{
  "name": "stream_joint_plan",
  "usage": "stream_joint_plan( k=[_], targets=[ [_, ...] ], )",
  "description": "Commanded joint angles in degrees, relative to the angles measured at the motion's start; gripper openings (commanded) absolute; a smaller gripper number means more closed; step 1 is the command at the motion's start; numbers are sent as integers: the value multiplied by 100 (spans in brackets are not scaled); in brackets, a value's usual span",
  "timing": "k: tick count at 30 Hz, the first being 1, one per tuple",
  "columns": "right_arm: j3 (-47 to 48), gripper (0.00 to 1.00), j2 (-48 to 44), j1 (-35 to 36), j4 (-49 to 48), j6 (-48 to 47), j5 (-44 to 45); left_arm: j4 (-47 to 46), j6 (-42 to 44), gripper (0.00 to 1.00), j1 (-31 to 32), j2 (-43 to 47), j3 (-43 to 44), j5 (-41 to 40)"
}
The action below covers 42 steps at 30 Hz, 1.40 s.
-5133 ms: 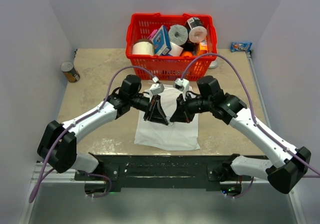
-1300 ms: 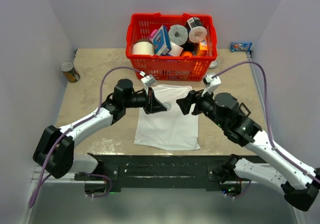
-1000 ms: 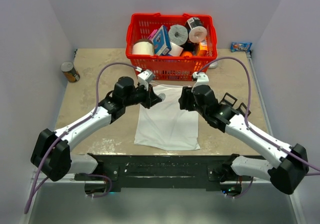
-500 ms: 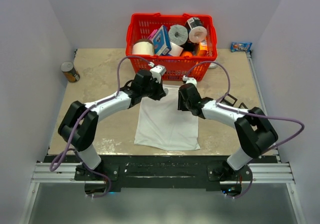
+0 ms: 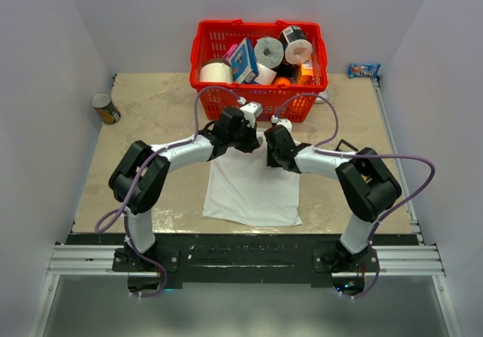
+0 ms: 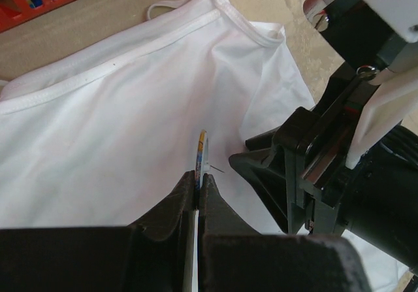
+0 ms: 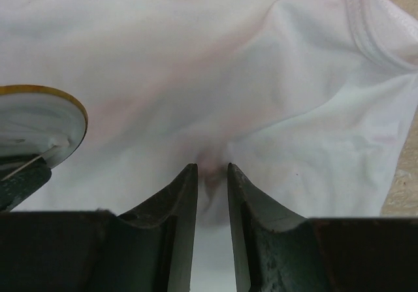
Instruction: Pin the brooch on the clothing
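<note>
The clothing, a white T-shirt (image 5: pixel 253 194), lies flat on the table with its collar toward the basket. My left gripper (image 5: pixel 252 142) hovers just over its upper part, shut on the brooch (image 6: pixel 202 149). The brooch shows edge-on above the fingertips, a thin pin sticking out to the right. In the right wrist view the brooch (image 7: pixel 40 123) is a gold-rimmed disc with a white back. My right gripper (image 7: pixel 208 172) faces the left one and is closing on a puckered fold of shirt (image 7: pixel 228 57); its black fingers (image 6: pixel 274 168) are close beside the brooch.
A red basket (image 5: pixel 226 96) full of paper rolls and boxes stands just behind the shirt's collar. A can (image 5: pixel 106 108) sits at the far left of the table. A small snack packet (image 5: pixel 363 71) lies at the back right corner.
Both arms have swung inward and met over the shirt's collar end. My right gripper's jaws have opened and are now closing on a fold of fabric. The left has stayed shut on the brooch.
</note>
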<state>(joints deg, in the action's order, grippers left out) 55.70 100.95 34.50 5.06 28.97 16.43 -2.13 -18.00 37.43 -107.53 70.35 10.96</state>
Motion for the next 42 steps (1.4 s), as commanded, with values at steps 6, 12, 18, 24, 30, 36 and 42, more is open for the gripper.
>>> stream_joint_plan(
  k=[6,12,18,24,30,36,42],
  targets=[
    [99,19,92,-5,-102,188,423,-534,-37,0,124,-58,-197,-103],
    [-130,0,-92,-5,-268,302,405,-420,16,0,282,-321,-109,-278],
    [-376,0,-338,-14,-471,460,318,-446,-28,0,370,-585,5,-270],
    [-560,0,-646,-14,-636,636,300,-385,-28,0,388,-831,111,-252],
    [-850,0,-1006,-14,-1121,777,115,-367,51,0,458,-902,137,-349],
    [-982,0,-1068,-14,-1393,715,-77,-288,121,0,528,-1016,207,-367],
    [-1114,0,-1086,-5,-1763,715,-306,-182,209,0,572,-1113,278,-437]
  ],
)
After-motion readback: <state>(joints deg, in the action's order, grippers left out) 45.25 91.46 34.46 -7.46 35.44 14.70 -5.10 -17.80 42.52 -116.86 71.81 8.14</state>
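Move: The cloth to be gathered lies right between the right gripper's parted tips, about 1 cm below them at most. The brooch, held in the left fingers, is about 4 cm left, 3 cm ahead and 5 cm above the right hand. The red basket's middle is some 25 cm ahead of it, 4 cm left and 6 cm up. From the left gripper, that same patch of cloth lies about 5 cm right, 2 cm back and 7 cm below. Close the right fingers fully at once to pinch the cloth, then ease back slightly and lift it about 3 cm, tilting the fingertips up some 15 degrees. Meanwhile, keep the brooch gripped and bring the left gripper down some 6 cm, drifting back, then creep about 3 cm to the right in all at that height, taking the pin up beside the pinched fold. ##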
